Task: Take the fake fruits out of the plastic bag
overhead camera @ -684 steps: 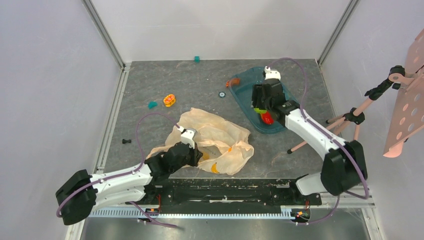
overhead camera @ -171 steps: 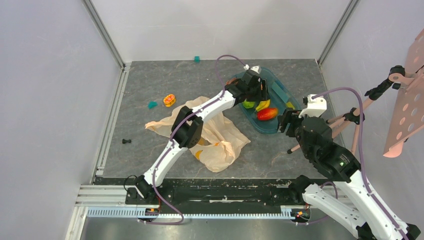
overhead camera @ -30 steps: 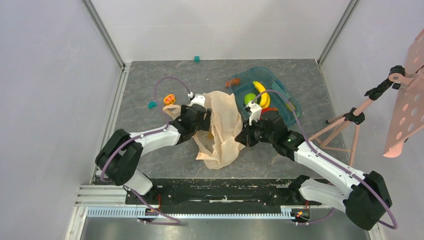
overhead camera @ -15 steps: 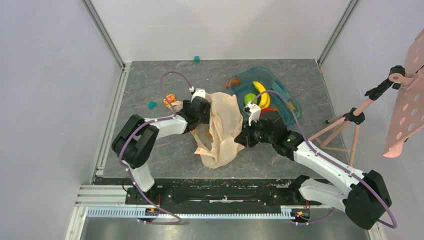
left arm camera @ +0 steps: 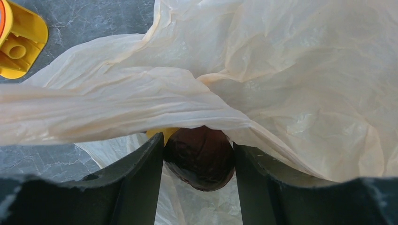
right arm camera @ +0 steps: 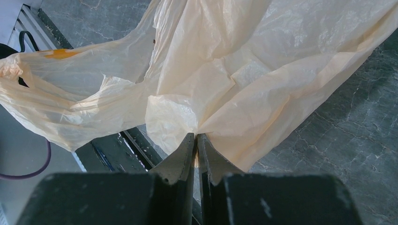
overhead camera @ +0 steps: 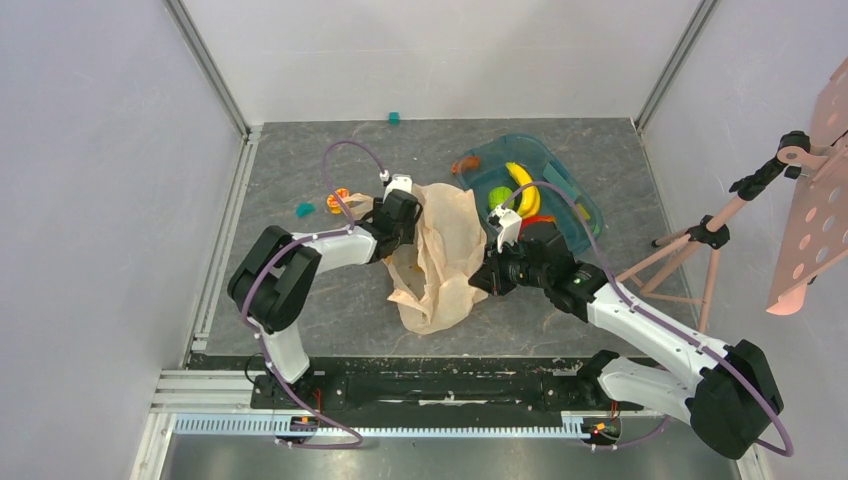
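Observation:
The plastic bag (overhead camera: pixel 447 245) lies crumpled mid-table, pale peach and translucent. My left gripper (left arm camera: pixel 199 150) reaches under its lifted edge (left arm camera: pixel 141 101), and both fingers touch the sides of a small dark brown round fruit (left arm camera: pixel 201 159). A yellow bit (left arm camera: pixel 162 134) shows behind that fruit; I cannot tell what it is. My right gripper (right arm camera: pixel 196 136) is shut on a pinch of the bag's film (right arm camera: pixel 244 61) at the bag's right side (overhead camera: pixel 483 283). A yellow banana (overhead camera: pixel 520 185) and a green ball-like fruit (overhead camera: pixel 499 196) lie in the teal tub (overhead camera: pixel 578 212).
An orange-yellow ring toy (overhead camera: pixel 338 198) sits just left of the left wrist and shows in the left wrist view (left arm camera: pixel 19 47). Teal blocks (overhead camera: pixel 304 209) (overhead camera: pixel 395 118) and a small orange piece (overhead camera: pixel 462 167) lie on the grey floor. A pink tripod (overhead camera: pixel 690 240) stands at the right.
The left gripper has moved in under the bag's edge and its jaws have closed on the dark round fruit. The right arm has moved over and shut its gripper, holding the bag.

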Available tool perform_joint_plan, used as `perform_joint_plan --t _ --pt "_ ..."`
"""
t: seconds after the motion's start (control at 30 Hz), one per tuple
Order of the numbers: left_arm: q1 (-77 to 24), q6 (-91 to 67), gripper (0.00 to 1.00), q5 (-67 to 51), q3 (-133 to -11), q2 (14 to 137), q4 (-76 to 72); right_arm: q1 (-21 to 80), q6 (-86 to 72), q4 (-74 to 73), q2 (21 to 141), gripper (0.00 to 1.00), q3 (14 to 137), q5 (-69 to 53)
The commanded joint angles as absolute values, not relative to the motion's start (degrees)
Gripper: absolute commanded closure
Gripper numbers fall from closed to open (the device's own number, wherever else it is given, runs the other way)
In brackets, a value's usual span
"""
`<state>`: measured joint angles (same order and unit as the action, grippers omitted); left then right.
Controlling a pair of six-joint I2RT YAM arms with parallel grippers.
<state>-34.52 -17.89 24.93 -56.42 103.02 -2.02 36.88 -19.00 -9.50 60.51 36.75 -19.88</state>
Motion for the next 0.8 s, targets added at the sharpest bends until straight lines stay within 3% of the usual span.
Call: perform_joint_plan --t 0.0,0.4,0.77 --pt "-34.0 -19.7 0.55 24.9 -56.7 99.5 1.3 36.8 -19.3 -7.2 59.9 0.92 36.4 -19.8" --pt "-33.9 -24.6 0.57 22.4 -51.2 77.0 15.7 36.7 -17.4 -3.7 67.9 0.92 37.9 -16.0" --pt "-33.9 -25.2 0.54 27.7 -56.5 51.8 31.6 38.0 -21.8 10.8 86.4 0.93 48.4 -28.8"
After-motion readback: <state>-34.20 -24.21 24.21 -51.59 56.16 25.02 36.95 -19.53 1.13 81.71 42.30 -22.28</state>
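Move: The left hand already grips the dark fruit inside the bag, whose middle lies about 10 cm back and 7 cm to its right. The basket is some 27 cm to its right and 1 cm ahead, the flower toy about 12 cm left and 2 cm ahead. From the right hand, already pinching the bag, the bag's middle is roughly 5 cm ahead, 7 cm left and 8 cm below; the dark fruit is 17 cm ahead, 14 cm left and 10 cm below. Left arm lifts the dark fruit about 18 cm, back-left out of the bag; right, still pinching, sinks forward-left. ##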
